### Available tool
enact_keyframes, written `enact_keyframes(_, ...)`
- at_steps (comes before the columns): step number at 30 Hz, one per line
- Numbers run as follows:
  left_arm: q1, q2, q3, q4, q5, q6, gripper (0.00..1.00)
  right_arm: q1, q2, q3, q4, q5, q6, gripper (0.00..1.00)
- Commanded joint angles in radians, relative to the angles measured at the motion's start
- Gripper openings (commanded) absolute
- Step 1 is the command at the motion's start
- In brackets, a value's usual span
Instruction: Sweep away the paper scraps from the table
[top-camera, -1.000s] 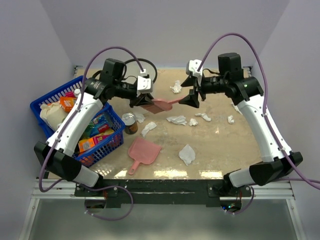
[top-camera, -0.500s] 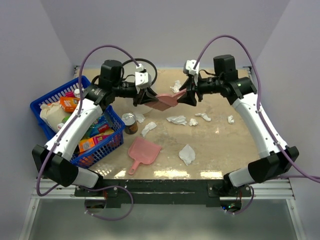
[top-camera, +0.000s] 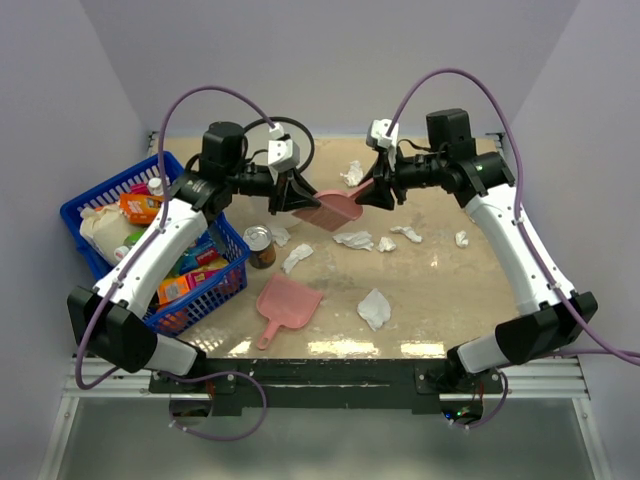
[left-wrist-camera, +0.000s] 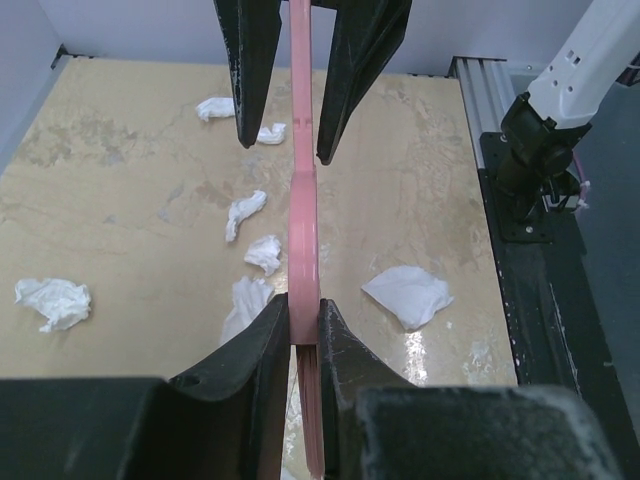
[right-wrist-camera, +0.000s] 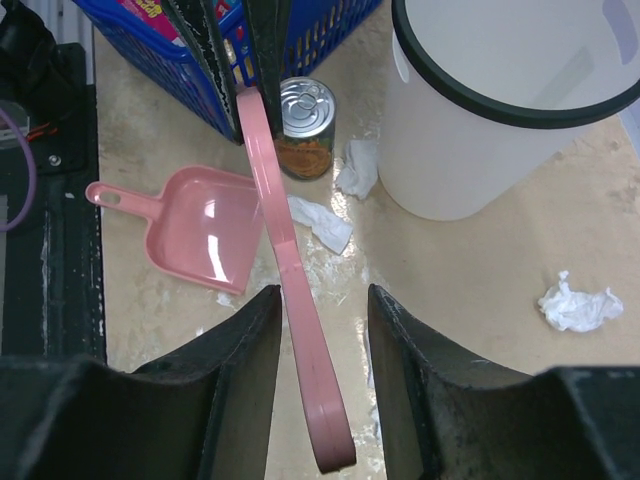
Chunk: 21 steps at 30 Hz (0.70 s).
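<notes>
My left gripper (top-camera: 298, 194) is shut on the head end of a pink brush (top-camera: 335, 207) and holds it edge-on above the table (top-camera: 440, 290). The brush (left-wrist-camera: 303, 220) runs straight out from the left gripper (left-wrist-camera: 303, 310). Its handle (right-wrist-camera: 295, 300) lies between the fingers of my right gripper (right-wrist-camera: 322, 295), close to one finger, with a clear gap to the other. The right gripper (top-camera: 378, 188) is open. Several paper scraps lie on the table, among them a wad (top-camera: 374, 308) near the front, one (top-camera: 353, 240) under the brush and one (top-camera: 351, 173) at the back.
A pink dustpan (top-camera: 287, 303) lies flat near the front, beside a tin can (top-camera: 260, 246). A blue basket (top-camera: 230, 240) of groceries stands at the left. A white bin (right-wrist-camera: 500, 100) with a black rim stands behind the can.
The right gripper has stayed over the brush handle and its jaws have narrowed round it. The left gripper has shifted the brush a little right, still gripping it.
</notes>
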<state>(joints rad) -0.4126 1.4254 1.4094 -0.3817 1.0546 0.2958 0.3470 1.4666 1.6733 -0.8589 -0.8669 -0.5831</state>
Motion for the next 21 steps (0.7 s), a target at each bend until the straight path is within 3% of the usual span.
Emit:
enact_keyframes(1,0.017,0.01,0.005,0.066,0.08,-0.032,0.0,0.003,0.003,0.039,0.037,-0.055,0.06,0.42)
enact_keyframes(12,0.026,0.027,-0.006,0.102,0.108,-0.084,0.0,0.004,-0.008,0.026,0.041,-0.076,0.092,0.33)
enact_keyframes(21,0.026,0.033,-0.004,0.106,0.107,-0.089,0.0,0.004,-0.012,0.009,0.049,-0.087,0.126,0.14)
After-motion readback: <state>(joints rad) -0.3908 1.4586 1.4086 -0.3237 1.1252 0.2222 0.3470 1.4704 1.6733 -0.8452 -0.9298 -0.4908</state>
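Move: The brush handle lies between the right hand's parted fingers, its middle about 2 cm to the left and 1 cm back of the hand point, level with it. The nearest paper scrap is on the table some 29 cm below, 6 cm ahead and 2 cm to the right; the dustpan lies about 11 cm back and 14 cm left, equally low. From the left hand, which already pinches the brush head, the handle is roughly 7 cm right and 1 cm ahead. The brush handle is pinched between the right fingers, which close from nearly half open to nearly shut on it, while that hand eases about 1 cm back and slightly left, tipping some 5 degrees. The left hand stays in place high over the table, turning only a few degrees, and keeps its hold on the brush head. ##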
